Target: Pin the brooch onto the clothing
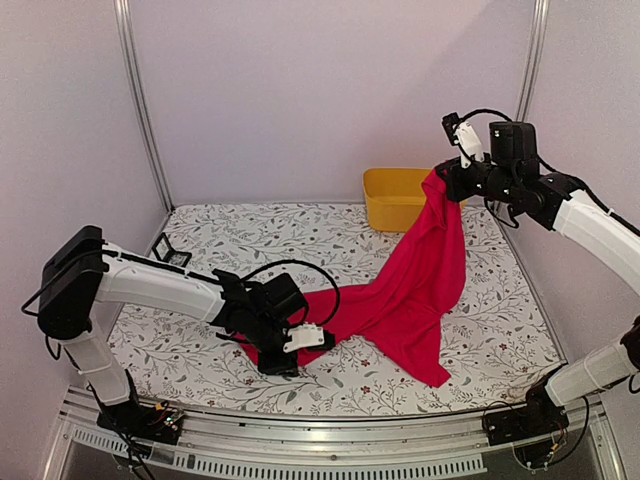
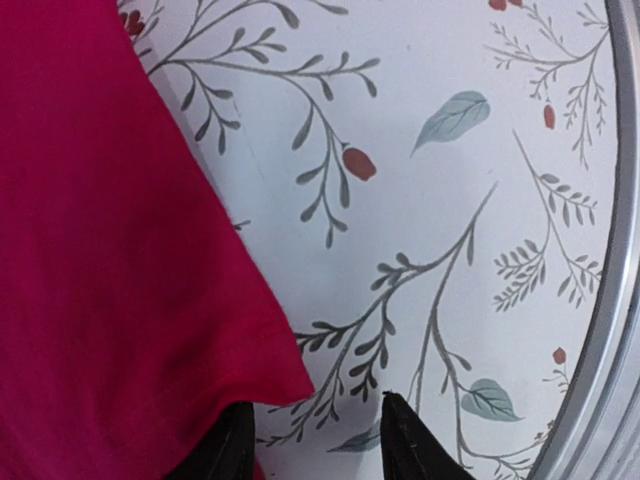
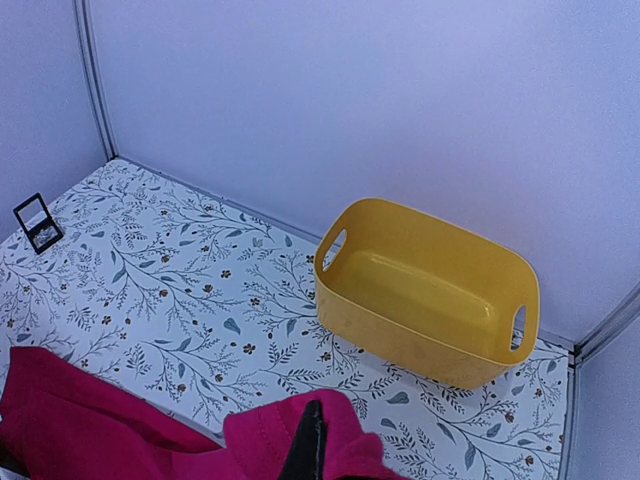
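Observation:
The clothing (image 1: 410,290), a bright red-pink shirt, hangs from my right gripper (image 1: 440,180), which holds it high at the back right. Its lower part trails across the floral tablecloth toward the front left. In the right wrist view that gripper (image 3: 312,440) is shut on a bunched fold of the clothing (image 3: 260,440). My left gripper (image 1: 278,362) is low at the shirt's front-left end. In its wrist view the jaws (image 2: 318,430) stand apart over bare tablecloth, and the left finger touches the corner of the clothing (image 2: 100,250). The brooch is not in view.
A yellow bin (image 1: 385,175) stands at the back, just behind the hanging shirt; its inside (image 3: 400,330) looks empty. A small black frame (image 1: 170,250) stands at the back left of the table. The metal front rail (image 2: 610,330) runs close to my left gripper.

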{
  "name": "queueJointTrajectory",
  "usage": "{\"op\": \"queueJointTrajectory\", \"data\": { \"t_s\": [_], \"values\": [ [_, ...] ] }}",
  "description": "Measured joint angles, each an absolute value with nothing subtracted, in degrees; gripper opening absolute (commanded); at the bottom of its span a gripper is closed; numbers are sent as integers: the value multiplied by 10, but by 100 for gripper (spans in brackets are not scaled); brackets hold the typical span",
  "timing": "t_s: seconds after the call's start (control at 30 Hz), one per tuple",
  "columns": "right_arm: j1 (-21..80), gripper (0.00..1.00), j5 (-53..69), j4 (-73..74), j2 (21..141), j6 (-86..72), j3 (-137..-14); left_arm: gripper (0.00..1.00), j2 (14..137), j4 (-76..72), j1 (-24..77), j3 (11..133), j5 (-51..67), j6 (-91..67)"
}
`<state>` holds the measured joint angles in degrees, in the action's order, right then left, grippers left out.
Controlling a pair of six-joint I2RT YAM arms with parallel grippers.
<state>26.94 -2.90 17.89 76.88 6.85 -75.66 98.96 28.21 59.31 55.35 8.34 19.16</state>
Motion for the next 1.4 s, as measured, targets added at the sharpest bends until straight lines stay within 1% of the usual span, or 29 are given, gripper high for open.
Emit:
{"op": "queueJointTrajectory", "data": {
  "t_s": [0.17,0.3,0.4,0.63,0.8,0.9,0.97,1.1,1.13,1.2,1.23,1.4],
  "values": [
    [269,0,-29,178,769,69,-757,40,998,292,606,583,91,205],
    [269,0,-29,178,769,69,-757,41,997,299,618,601,140,239],
    [269,0,-29,178,769,69,-757,41,998,309,620,601,148,257],
    [269,0,-29,176,769,69,-753,41,1035,311,620,608,82,267],
    [269,0,-29,175,769,69,-750,38,1042,300,613,607,43,267],
    [269,0,-29,175,769,69,-749,34,1042,293,609,607,26,266],
    [269,0,-29,175,769,69,-749,29,1042,290,609,607,16,265],
    [269,0,-29,175,769,69,-749,22,1042,279,609,605,-12,264],
    [269,0,-29,175,769,69,-749,18,1042,278,609,604,-20,263],
    [269,0,-29,175,769,69,-749,3,1041,273,608,602,-36,263],
    [269,0,-29,175,769,69,-749,0,1041,270,608,600,-44,266],
    [269,0,-29,175,769,69,-749,0,1040,264,607,595,-91,256]
  ]
}}
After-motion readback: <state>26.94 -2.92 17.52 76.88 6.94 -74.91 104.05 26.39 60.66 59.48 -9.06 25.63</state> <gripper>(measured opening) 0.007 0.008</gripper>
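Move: The near edge of the clothing, where it makes a small corner, lies almost between my left fingertips, about 1 cm ahead, 1 cm to the right and 1 cm below. The clothing's loose corner lies some 34 cm to my left hand's right and about 2 cm back; the table's front rail is roughly 11 cm behind, straight back. From my right hand, holding the raised end, that near edge is about 35 cm left, 24 cm back and 34 cm down. I bring my left hand up a couple of centimetres and about 3 cm to the right and back, then sink to the table and sweep forward roughly 7 cm along it into the clothing's near edge, easing left and tipping the fingertips forward some 15 degrees. Over the last part I shut my half-open fingers, pinching that edge. My right hand stays put high up, still gripping its end. ##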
